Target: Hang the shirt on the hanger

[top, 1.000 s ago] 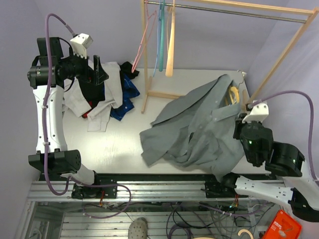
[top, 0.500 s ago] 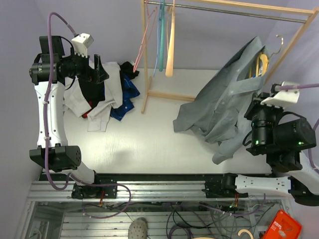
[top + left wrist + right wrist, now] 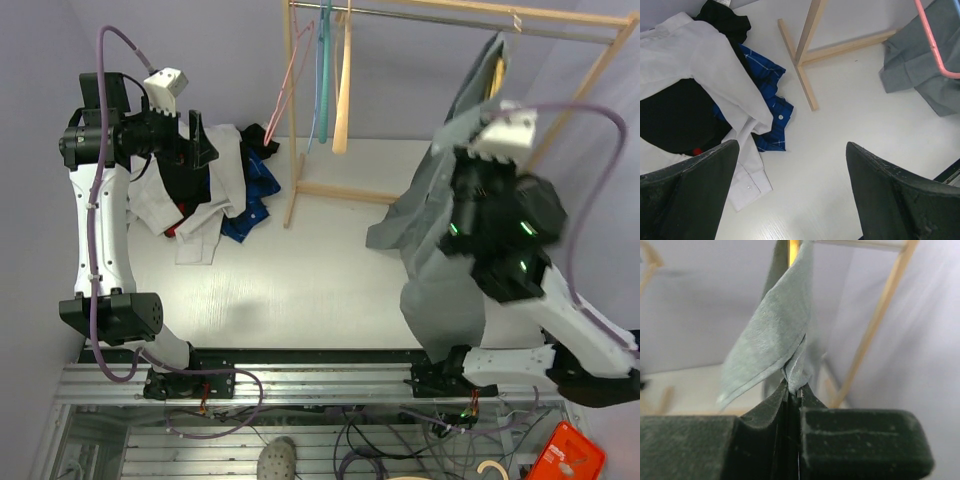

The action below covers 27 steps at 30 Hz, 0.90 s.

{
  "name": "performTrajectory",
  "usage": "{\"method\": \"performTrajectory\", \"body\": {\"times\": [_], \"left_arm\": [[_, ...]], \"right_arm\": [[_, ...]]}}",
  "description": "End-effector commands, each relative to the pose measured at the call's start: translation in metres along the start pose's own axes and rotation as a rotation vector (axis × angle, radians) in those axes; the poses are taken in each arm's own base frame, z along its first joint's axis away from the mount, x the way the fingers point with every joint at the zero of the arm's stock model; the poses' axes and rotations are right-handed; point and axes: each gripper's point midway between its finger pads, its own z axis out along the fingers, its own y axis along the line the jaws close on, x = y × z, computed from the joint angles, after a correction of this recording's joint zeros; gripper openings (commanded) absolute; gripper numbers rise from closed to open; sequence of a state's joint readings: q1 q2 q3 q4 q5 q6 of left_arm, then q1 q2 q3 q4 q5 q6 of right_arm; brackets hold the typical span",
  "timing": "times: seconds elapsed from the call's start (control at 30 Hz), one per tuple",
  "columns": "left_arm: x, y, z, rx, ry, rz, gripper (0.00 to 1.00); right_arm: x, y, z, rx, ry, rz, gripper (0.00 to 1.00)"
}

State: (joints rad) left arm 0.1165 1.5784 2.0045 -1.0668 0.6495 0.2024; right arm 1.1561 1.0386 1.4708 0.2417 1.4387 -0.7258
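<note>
The grey shirt [image 3: 437, 205] hangs with its lower part on the table at the right, draped over the yellow hanger [image 3: 497, 74], whose silver hook [image 3: 517, 20] sits up at the rack's rail. My right gripper [image 3: 795, 390] is shut on a pinched fold of the shirt [image 3: 775, 335], just under a strip of the yellow hanger [image 3: 793, 249]. In the top view the raised right arm hides its own fingers. My left gripper [image 3: 792, 200] hovers open and empty over the table at the far left, beside the clothes pile; the shirt's hem [image 3: 920, 75] shows at its right.
A wooden rack [image 3: 296, 150] stands at the back, its rail [image 3: 420, 14] carrying pink [image 3: 290, 70], teal [image 3: 322, 70] and cream [image 3: 343, 90] hangers. White [image 3: 690, 50], black and blue [image 3: 767, 100] garments lie piled at the back left. The rack's foot [image 3: 805, 85] lies near the pile.
The right arm has risen from the table and carried the shirt and hanger up and back to the rail, lifting the shirt's upper part off the table. The left arm has barely moved.
</note>
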Motion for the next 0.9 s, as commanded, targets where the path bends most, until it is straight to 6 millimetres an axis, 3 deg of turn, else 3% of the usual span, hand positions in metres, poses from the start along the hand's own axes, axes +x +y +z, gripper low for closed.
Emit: {"method": "performTrajectory", "body": {"times": [0.0,0.07,0.17,0.27,0.4,0.63,0.87], "left_arm": [[0.001,0.001,-0.006,-0.022,-0.004,0.012,0.99],[0.0,0.002,-0.007,-0.029,-0.007,0.015,0.99],[0.001,0.003,-0.008,-0.04,-0.011,0.017,0.99],[0.002,0.006,-0.007,-0.052,-0.004,0.018,0.99],[0.004,0.009,-0.005,-0.061,0.004,0.016,0.99],[0.007,0.009,-0.004,-0.054,0.007,0.015,0.99],[0.005,0.003,-0.01,-0.05,-0.007,0.023,0.99]], "right_arm": [[0.012,0.067,0.082,-0.186,0.037,0.022,0.0],[0.036,0.086,0.108,-0.205,0.092,0.034,0.0],[0.025,0.097,0.113,-0.235,-0.001,0.092,0.0],[0.033,0.108,0.125,-0.251,0.021,0.063,0.0],[0.042,0.111,0.125,-0.277,0.039,0.084,0.0],[0.045,0.093,0.119,-0.319,0.073,0.094,0.0],[0.043,0.045,0.107,-0.35,0.127,0.033,0.0]]}}
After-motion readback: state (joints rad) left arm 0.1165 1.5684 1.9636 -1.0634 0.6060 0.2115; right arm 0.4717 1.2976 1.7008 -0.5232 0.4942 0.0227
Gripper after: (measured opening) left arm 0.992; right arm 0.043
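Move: The rack's rail, where the shirt's hanger is being taken, lies about 18 cm ahead of the right hand and roughly 12 cm above it, with its middle about level sideways. The empty orange hanger hangs some 22 cm to the left and 18 cm ahead, near hand height; the teal hanger is about 4 cm farther left. From the left hand, the rail's middle is some 50 cm right, 8 cm ahead and 25 cm up. Still pinching the shirt, the right hand drives its hanger about 15 cm forward against the rack, sinking some 7. ##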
